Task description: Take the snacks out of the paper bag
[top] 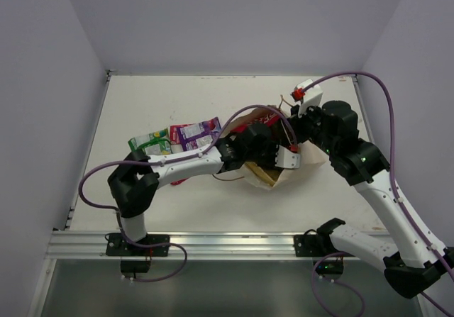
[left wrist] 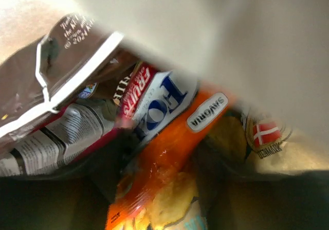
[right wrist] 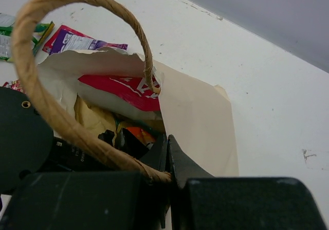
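Note:
The paper bag (top: 273, 179) lies on its side mid-table, mouth toward the left. My right gripper (right wrist: 172, 148) is shut on its string handle (right wrist: 61, 122) and holds the mouth up. My left gripper (left wrist: 164, 194) is deep inside the bag (left wrist: 231, 34); its dark jaws stand apart on either side of an orange packet (left wrist: 169, 153). Around it lie a brown bag (left wrist: 67, 70), a pink-white packet (left wrist: 154, 99) and a tan-yellow chip bag (left wrist: 267, 137). A red packet (right wrist: 121, 88) shows at the mouth. From above, the left gripper (top: 282, 159) is half hidden in the bag.
A green packet (top: 152, 144) and purple-pink packets (top: 195, 134) lie on the table left of the bag, behind the left arm. White walls close the table at the back and both sides. The arm bases sit on a metal rail (top: 227, 242) along the near edge.

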`<move>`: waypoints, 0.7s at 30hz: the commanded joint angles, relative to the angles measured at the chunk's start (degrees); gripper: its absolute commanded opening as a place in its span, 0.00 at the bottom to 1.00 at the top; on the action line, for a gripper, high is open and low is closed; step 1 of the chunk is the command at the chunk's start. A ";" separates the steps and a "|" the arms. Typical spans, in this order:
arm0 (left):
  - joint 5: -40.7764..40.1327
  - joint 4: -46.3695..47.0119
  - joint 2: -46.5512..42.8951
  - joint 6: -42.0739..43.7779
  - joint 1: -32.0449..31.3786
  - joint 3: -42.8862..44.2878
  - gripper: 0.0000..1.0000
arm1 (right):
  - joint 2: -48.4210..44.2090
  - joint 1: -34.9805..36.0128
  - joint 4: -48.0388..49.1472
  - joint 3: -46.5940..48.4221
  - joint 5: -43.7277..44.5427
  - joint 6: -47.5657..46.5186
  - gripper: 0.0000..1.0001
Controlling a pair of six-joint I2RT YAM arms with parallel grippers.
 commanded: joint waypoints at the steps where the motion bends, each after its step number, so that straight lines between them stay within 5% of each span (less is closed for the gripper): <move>1: -0.66 0.75 0.96 1.63 -0.15 1.50 0.38 | -1.73 0.37 2.93 2.01 -0.14 -0.32 0.00; 6: -3.39 4.08 -3.60 0.05 -0.15 -0.87 0.01 | -1.56 0.36 3.37 0.95 1.09 -0.15 0.00; 15: -7.96 10.49 -22.32 -7.94 -0.06 -7.90 0.00 | -1.47 0.28 5.30 -1.68 8.30 -0.23 0.00; 21: -18.58 11.82 -33.13 -15.06 -0.06 -11.32 0.00 | -1.03 0.28 5.57 -2.48 11.38 -0.50 0.00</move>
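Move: The orange snack lies between the left hand's open fingers inside the paper bag, its middle about 2 cm to the right, 1 cm ahead and 3 cm lower. The gold packet is some 5 cm back and 1 cm left of this hand, 3 cm below; the red packet about 9 cm ahead and 3 cm left, roughly level in height. From the right hand, the orange snack is about 4 cm left, 1 cm ahead and 18 cm below. Left fingers pinch the orange snack, lifting about 16 cm and left about 8; right keeps holding the bag. ##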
